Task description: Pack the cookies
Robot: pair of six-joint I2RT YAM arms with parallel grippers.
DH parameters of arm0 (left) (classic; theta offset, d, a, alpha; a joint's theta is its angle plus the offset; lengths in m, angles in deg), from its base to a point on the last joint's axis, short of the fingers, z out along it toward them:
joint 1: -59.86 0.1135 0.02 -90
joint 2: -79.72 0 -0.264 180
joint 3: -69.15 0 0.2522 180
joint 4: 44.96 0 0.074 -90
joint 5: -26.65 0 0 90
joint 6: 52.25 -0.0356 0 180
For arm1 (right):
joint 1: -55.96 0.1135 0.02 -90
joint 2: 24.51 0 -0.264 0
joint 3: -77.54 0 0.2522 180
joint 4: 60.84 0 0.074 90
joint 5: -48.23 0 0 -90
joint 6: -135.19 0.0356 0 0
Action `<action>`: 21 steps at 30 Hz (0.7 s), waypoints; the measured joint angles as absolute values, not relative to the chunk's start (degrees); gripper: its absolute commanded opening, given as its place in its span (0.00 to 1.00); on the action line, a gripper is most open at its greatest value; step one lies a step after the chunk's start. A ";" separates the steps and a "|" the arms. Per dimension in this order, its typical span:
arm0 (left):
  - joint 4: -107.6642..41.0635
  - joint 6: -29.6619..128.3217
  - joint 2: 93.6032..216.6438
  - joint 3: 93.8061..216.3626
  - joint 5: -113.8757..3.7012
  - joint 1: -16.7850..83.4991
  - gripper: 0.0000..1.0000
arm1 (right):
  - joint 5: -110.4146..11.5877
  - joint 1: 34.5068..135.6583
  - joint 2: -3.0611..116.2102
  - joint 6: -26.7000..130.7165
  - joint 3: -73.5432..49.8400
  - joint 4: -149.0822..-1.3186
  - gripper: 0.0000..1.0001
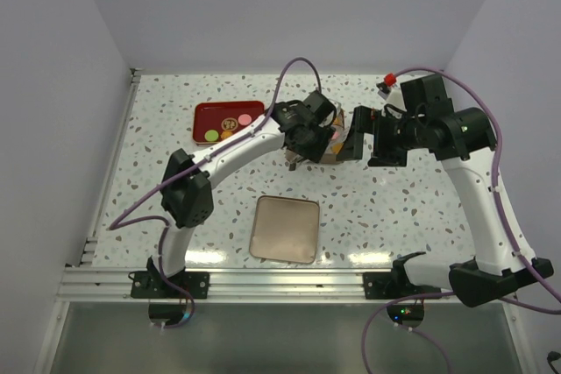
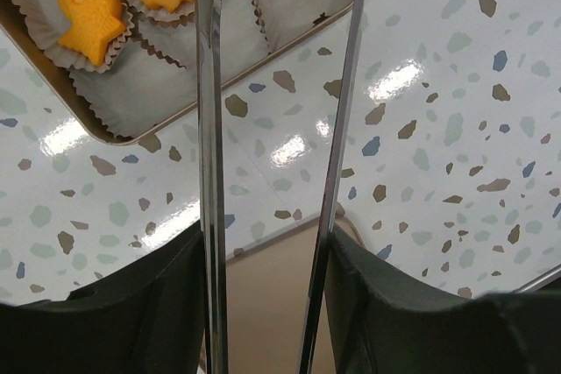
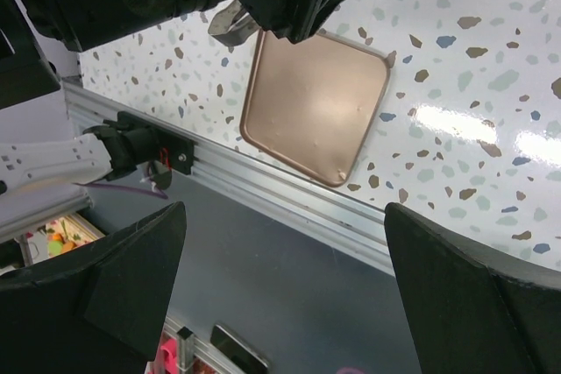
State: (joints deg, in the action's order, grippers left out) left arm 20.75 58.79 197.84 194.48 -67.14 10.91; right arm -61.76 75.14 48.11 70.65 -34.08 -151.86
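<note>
The cookies (image 1: pixel 226 129) lie on a red tray (image 1: pixel 203 113) at the back left: green, orange, yellow and pink pieces. My left gripper (image 1: pixel 298 142) holds metal tongs (image 2: pixel 210 129), whose two arms stand apart and run up out of the left wrist view. The tongs' tips are over a tan box (image 2: pixel 88 133) lined with white paper cups, where orange cookies (image 2: pixel 88 10) sit in the cups. In the top view the box (image 1: pixel 333 153) is mostly hidden by the grippers. My right gripper (image 1: pixel 355 142) is wide open and empty just right of the box.
A tan lid (image 1: pixel 285 229) lies flat near the front edge and also shows in the right wrist view (image 3: pixel 316 102). The aluminium rail (image 3: pixel 289 199) marks the table's near edge. White walls close the left, back and right sides.
</note>
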 measured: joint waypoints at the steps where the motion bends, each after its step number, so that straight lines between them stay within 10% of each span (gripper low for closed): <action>1: 20.72 58.79 197.80 194.68 -67.25 11.04 0.54 | -61.76 75.14 48.05 70.65 -34.02 -151.86 0.99; 21: 23.76 54.33 182.41 182.00 -71.91 35.52 0.54 | -61.52 75.14 52.79 77.29 -34.54 -151.97 0.99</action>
State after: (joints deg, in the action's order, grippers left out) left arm 23.76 54.33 182.41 182.00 -71.91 35.52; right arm -61.52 75.14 52.79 77.29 -34.54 -151.97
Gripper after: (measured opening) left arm 0.542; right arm 0.986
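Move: The pink cookie in the red tray lies about 18 cm ahead of the left hand, 17 cm to its left and 12 cm below. Next to it, the yellow flower cookie is some 14 cm ahead and 22 cm left, the green cookie 13 cm ahead and 27 cm left. The box of paper cups is about 12 cm ahead and 4 cm right. From the right hand the pink cookie is about 26 cm ahead, 29 cm left and 30 cm below. Towards the pink cookie in the red tray, the left hand carries the empty, still half-open tongs away from the box: some 21 cm left and 7 cm forward, rising about 5 cm on the way and just starting to sink at the end. The wrist turns about 25 degrees counter-clockwise; the fingers keep their hold. The open right hand eases a little forward and down. ##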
